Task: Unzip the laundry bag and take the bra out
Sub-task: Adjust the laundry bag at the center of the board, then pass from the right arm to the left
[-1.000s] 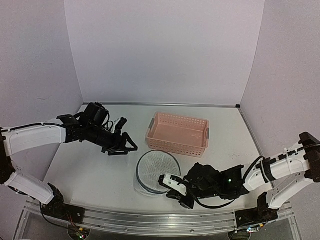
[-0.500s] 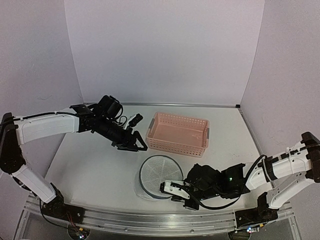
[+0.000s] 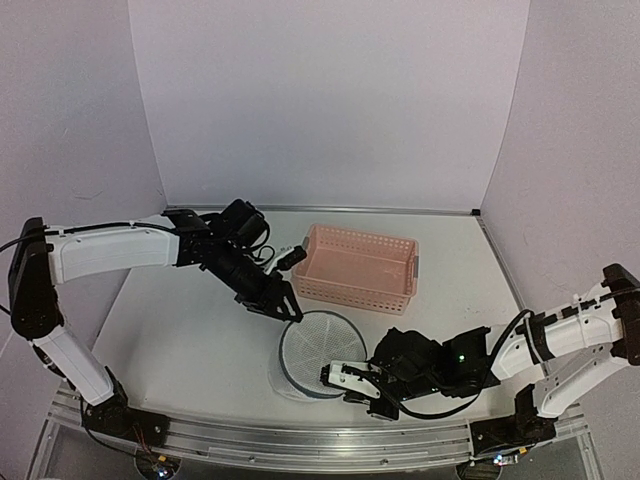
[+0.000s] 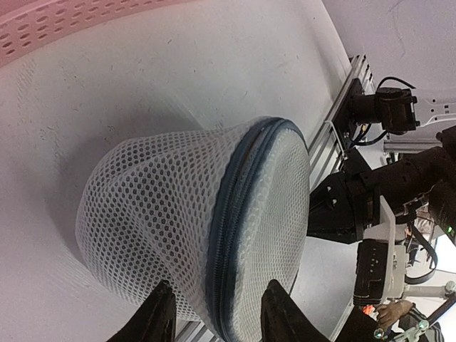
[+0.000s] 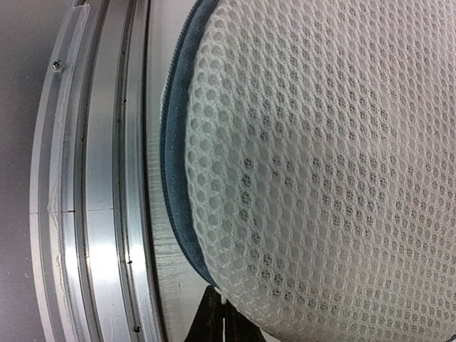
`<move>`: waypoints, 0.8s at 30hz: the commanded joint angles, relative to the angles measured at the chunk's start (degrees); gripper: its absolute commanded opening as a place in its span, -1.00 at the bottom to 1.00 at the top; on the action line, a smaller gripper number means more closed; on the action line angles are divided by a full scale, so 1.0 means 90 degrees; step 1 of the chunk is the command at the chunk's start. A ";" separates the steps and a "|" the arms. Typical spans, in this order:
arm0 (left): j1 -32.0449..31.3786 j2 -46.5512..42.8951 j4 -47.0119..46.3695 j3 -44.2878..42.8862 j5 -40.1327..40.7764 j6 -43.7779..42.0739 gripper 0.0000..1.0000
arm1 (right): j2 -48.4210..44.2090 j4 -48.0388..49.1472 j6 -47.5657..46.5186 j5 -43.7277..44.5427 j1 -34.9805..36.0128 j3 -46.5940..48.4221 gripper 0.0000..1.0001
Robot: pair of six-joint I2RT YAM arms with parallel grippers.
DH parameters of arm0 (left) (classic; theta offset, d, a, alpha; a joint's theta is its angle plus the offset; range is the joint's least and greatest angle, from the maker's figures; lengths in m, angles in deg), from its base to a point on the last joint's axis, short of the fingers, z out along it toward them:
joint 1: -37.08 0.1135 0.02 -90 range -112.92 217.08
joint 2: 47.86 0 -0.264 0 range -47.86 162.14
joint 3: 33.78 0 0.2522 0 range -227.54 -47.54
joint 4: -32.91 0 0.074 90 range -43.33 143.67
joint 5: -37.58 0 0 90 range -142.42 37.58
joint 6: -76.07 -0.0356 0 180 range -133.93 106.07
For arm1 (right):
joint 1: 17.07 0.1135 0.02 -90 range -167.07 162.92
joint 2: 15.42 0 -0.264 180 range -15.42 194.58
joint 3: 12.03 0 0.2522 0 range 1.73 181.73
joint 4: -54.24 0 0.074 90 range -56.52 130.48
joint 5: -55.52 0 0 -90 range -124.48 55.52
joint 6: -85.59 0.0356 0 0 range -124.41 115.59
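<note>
The laundry bag [image 3: 316, 345] is a white mesh drum with a dark blue zip rim, tilted on the table near the front. In the left wrist view my left gripper [image 4: 217, 319] is open, its fingers either side of the laundry bag's [image 4: 178, 214] zip rim. From above, my left gripper [image 3: 289, 312] is at the bag's far-left edge. My right gripper [image 5: 223, 299] is shut on a thin white tab under the laundry bag's [image 5: 320, 157] rim. From above, my right gripper [image 3: 338, 380] is at the bag's near-right edge. The bra is hidden.
A pink perforated basket [image 3: 355, 265] stands just behind the bag, and its wall shows in the left wrist view [image 4: 71, 21]. The metal rail [image 3: 300, 440] runs along the table's near edge, close under the bag [image 5: 107, 178].
My left arm has swung right and forward from the table's left side to the bag's far-left rim, its jaws narrowing. The right gripper stays shut; the bag has shifted slightly toward the near edge.
</note>
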 commanded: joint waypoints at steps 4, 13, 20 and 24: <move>-0.0254 0.0067 0.0213 -0.0470 0.0064 -0.0214 -0.26 | -0.0176 0.0019 0.0047 0.0064 0.0008 0.0276 -1.00; -0.0375 0.0093 0.0303 -0.0656 0.0090 -0.0229 -0.63 | -0.0124 0.0019 0.0060 0.0067 0.0002 0.0297 -1.00; -0.0423 0.0112 0.0422 -0.0820 0.0221 -0.0240 -1.00 | -0.0062 0.0019 0.0045 0.0182 0.0002 0.0324 -1.00; -0.0425 0.0055 0.0491 -0.0954 0.0468 -0.0226 -1.00 | -0.0170 0.0095 -0.0011 0.0442 0.0002 0.0301 -1.00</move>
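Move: The blue zippered rim of the laundry bag runs just at my left fingers: the part to grip is about 2 cm back, 1 cm to the right and roughly level. The bag's middle sits some 7 cm back, 4 cm right and 7 cm lower; the pink basket is about 16 cm ahead, 13 cm right and 12 cm lower. From my right hand, that rim part lies around 10 cm forward, 8 cm left and 8 cm higher. With my right hand I stay put and keep my shut fingers on the near-right edge of the bag. My left hand eases back about 1.5 cm and a little right onto the zippered rim, then rises roughly 1 cm while its half-open fingers shut completely, pinching the rim's fabric between the tips; the wrist barely turns. ##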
